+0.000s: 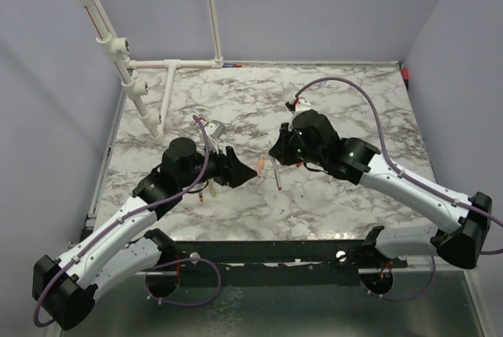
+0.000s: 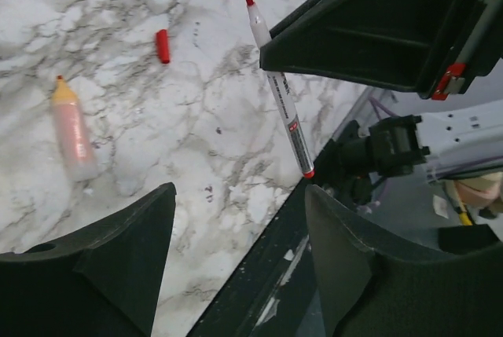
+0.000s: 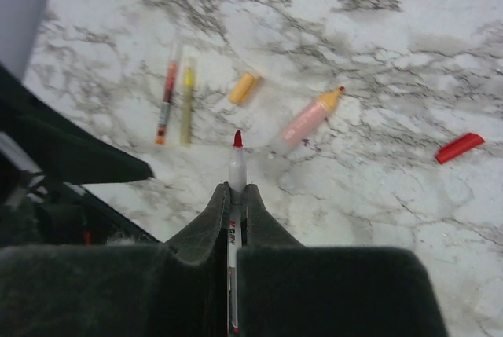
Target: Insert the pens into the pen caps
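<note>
My right gripper (image 3: pixel 236 192) is shut on a pale grey pen (image 3: pixel 236 166), whose red tip sticks out past the fingertips above the marble table (image 1: pixel 330 195). On the table beyond it lie a salmon-pink pen with an orange end (image 3: pixel 308 119), a yellow pen cap (image 3: pixel 244 88), a red pen cap (image 3: pixel 460 148), and an orange-red pen (image 3: pixel 167 93) beside a yellow pen (image 3: pixel 188 100). My left gripper (image 2: pixel 240 227) is open and holds nothing. It faces the held grey pen (image 2: pixel 279 93), with the red cap (image 2: pixel 163 45) and salmon pen (image 2: pixel 72 129) farther off.
A white pipe frame (image 1: pixel 169 66) stands at the table's back left. Purple cables (image 1: pixel 369 101) loop over both arms. The table's dark front edge (image 2: pixel 259 274) runs well in front of the left fingers. Grey walls close the back and sides.
</note>
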Controlling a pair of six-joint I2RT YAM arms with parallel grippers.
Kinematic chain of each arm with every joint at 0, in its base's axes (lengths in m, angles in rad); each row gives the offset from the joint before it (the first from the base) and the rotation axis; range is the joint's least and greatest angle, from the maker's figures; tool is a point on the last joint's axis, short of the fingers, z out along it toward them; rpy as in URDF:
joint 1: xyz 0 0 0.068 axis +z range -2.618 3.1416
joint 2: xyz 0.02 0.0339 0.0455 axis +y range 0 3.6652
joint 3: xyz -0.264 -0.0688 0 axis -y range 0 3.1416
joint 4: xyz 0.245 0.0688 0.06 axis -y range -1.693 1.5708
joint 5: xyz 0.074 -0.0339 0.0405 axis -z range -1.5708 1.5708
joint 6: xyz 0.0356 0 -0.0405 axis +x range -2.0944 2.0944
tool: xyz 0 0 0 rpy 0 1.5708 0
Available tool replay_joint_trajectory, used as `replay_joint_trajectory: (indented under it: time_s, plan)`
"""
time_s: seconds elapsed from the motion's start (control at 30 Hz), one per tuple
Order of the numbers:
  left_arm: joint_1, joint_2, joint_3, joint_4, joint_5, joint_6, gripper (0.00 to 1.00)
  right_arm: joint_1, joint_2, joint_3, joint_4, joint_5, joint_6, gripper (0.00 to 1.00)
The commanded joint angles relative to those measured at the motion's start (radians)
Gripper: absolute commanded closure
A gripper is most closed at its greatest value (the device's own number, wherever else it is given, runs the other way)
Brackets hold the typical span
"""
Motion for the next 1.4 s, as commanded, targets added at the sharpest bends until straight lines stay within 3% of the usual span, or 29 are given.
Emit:
replay_joint_trajectory:
  time_s: [0.0, 0.17, 0.33, 0.73, 0.97, 1.23, 1.37]
  plan:
    - [0.002, -0.018, -0.075, 0.276, 0.182, -0.155, 0.32, -0.006, -0.102, -0.046, 0.164, -0.136, 0.046, 1.0]
    - [0.002, -0.024, -0.145, 0.51, 0.22, -0.312, 0.31, -0.004, -0.164, -0.083, 0.286, -0.225, 0.072, 0.99]
    - [0.002, -0.026, -0.152, 0.613, 0.243, -0.367, 0.31, -0.004, -0.174, -0.099, 0.368, -0.285, 0.083, 0.99]
    - [-0.001, -0.043, -0.165, 0.668, 0.305, -0.401, 0.32, -0.004, -0.166, -0.142, 0.597, -0.43, 0.126, 0.99]
    - [-0.002, -0.035, -0.158, 0.684, 0.347, -0.4, 0.42, -0.004, -0.133, -0.122, 0.633, -0.539, 0.088, 0.99]
    - [-0.003, -0.042, -0.152, 0.684, 0.379, -0.398, 0.5, -0.004, -0.125, -0.111, 0.593, -0.547, 0.043, 0.99]
    - [-0.002, -0.033, -0.156, 0.684, 0.394, -0.393, 0.59, -0.004, -0.131, -0.121, 0.596, -0.547, 0.034, 0.99]
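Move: About 11 cm to the left hand's right, level fore-and-aft and a centimetre lower, is the middle of the uncapped white pen. The right hand already grips it nib up; for that hand, the open left gripper is some 10 cm left, 2 cm back and 2 cm below. On the table, the pink marker is about 6 cm ahead, 4 cm left and 20 cm below the right hand. The orange cap is 10 cm to the marker's left, level with it. Raising the pen about 12 cm, the right hand keeps its grip and carries it left and back towards the left gripper, rolling and swinging counter-clockwise until its fingers point left. Meanwhile the left hand rises some 8 cm, drawing back and slightly right as it rolls its fingers level, then partly closes them around the pen's lower end. ##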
